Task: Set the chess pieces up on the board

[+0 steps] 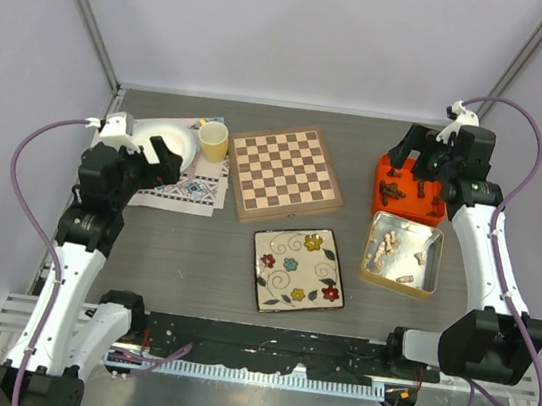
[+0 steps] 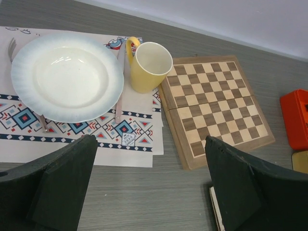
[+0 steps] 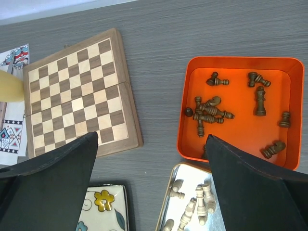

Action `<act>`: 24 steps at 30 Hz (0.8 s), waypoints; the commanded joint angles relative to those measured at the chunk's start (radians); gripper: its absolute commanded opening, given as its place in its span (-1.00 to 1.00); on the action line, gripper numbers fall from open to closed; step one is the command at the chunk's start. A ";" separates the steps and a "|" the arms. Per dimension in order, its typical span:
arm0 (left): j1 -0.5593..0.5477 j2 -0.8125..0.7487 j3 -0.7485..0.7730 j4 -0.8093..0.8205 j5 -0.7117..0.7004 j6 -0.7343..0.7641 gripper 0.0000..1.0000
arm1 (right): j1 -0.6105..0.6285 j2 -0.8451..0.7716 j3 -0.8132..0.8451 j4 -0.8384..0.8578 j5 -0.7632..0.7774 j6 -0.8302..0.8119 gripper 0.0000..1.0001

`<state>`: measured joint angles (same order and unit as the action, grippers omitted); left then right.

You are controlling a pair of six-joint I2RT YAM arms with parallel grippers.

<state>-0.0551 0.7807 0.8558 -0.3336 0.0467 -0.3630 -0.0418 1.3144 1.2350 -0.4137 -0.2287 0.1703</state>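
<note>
The board (image 1: 284,173) lies bare at the table's middle back, with no pieces on it. Several dark chess pieces (image 3: 211,114) lie jumbled in an orange tray (image 3: 240,60). Several pale chess pieces (image 3: 201,198) lie in a shiny metal tin (image 3: 164,207) just in front of it. My right gripper (image 1: 414,155) hovers open above the gap between board and trays, holding nothing. My left gripper (image 1: 155,169) hangs open and empty over the table in front of the placemat, left of the board (image 2: 216,108).
A white plate (image 2: 67,77) and a yellow cup (image 2: 149,65) sit on a patterned placemat (image 2: 72,144) left of the board. A square floral plate (image 1: 300,270) lies in front of the board. Enclosure walls ring the table.
</note>
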 commanded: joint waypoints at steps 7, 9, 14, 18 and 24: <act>-0.003 0.009 0.054 -0.008 0.203 -0.093 0.99 | 0.020 -0.086 -0.002 0.004 -0.324 -0.258 1.00; -0.003 0.025 0.057 -0.013 0.258 -0.114 0.99 | 0.072 -0.093 -0.002 -0.065 -0.373 -0.348 1.00; -0.003 0.049 0.062 0.010 0.404 -0.188 0.99 | 0.103 -0.107 -0.052 -0.109 -0.487 -0.448 1.00; -0.003 0.083 0.072 0.004 0.531 -0.222 0.99 | 0.105 -0.103 -0.100 -0.093 -0.589 -0.477 0.99; -0.003 0.086 0.048 -0.055 0.521 -0.111 0.99 | 0.105 -0.093 -0.123 -0.155 -0.507 -0.641 0.99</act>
<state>-0.0570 0.8734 0.8837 -0.3801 0.5148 -0.5346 0.0650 1.2259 1.1152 -0.5407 -0.7582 -0.3286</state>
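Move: The chess board lies some 28 cm ahead and 31 cm to the right of my left hand; for my right hand it is about 18 cm ahead and 30 cm to the left. Both hands are roughly 25 cm above the table. The flowered tile sits some 18 cm back and 24 cm left of my right hand, the orange box 17 cm ahead and 12 cm right, the tin 7 cm back and 8 cm right. The yellow mug is about 31 cm ahead of my left hand, 3 cm right. I swing my empty right hand about 10 cm left and 8 cm back, away from the orange box into the open space between board, tile and tin, turning it some 45 degrees counter-clockwise and starting to sink late. Meanwhile my left hand goes 8 cm right towards the board and slightly back, turning clockwise, its left side dipping and its fingers tipping down. Both grippers stay wide open and touch nothing. ##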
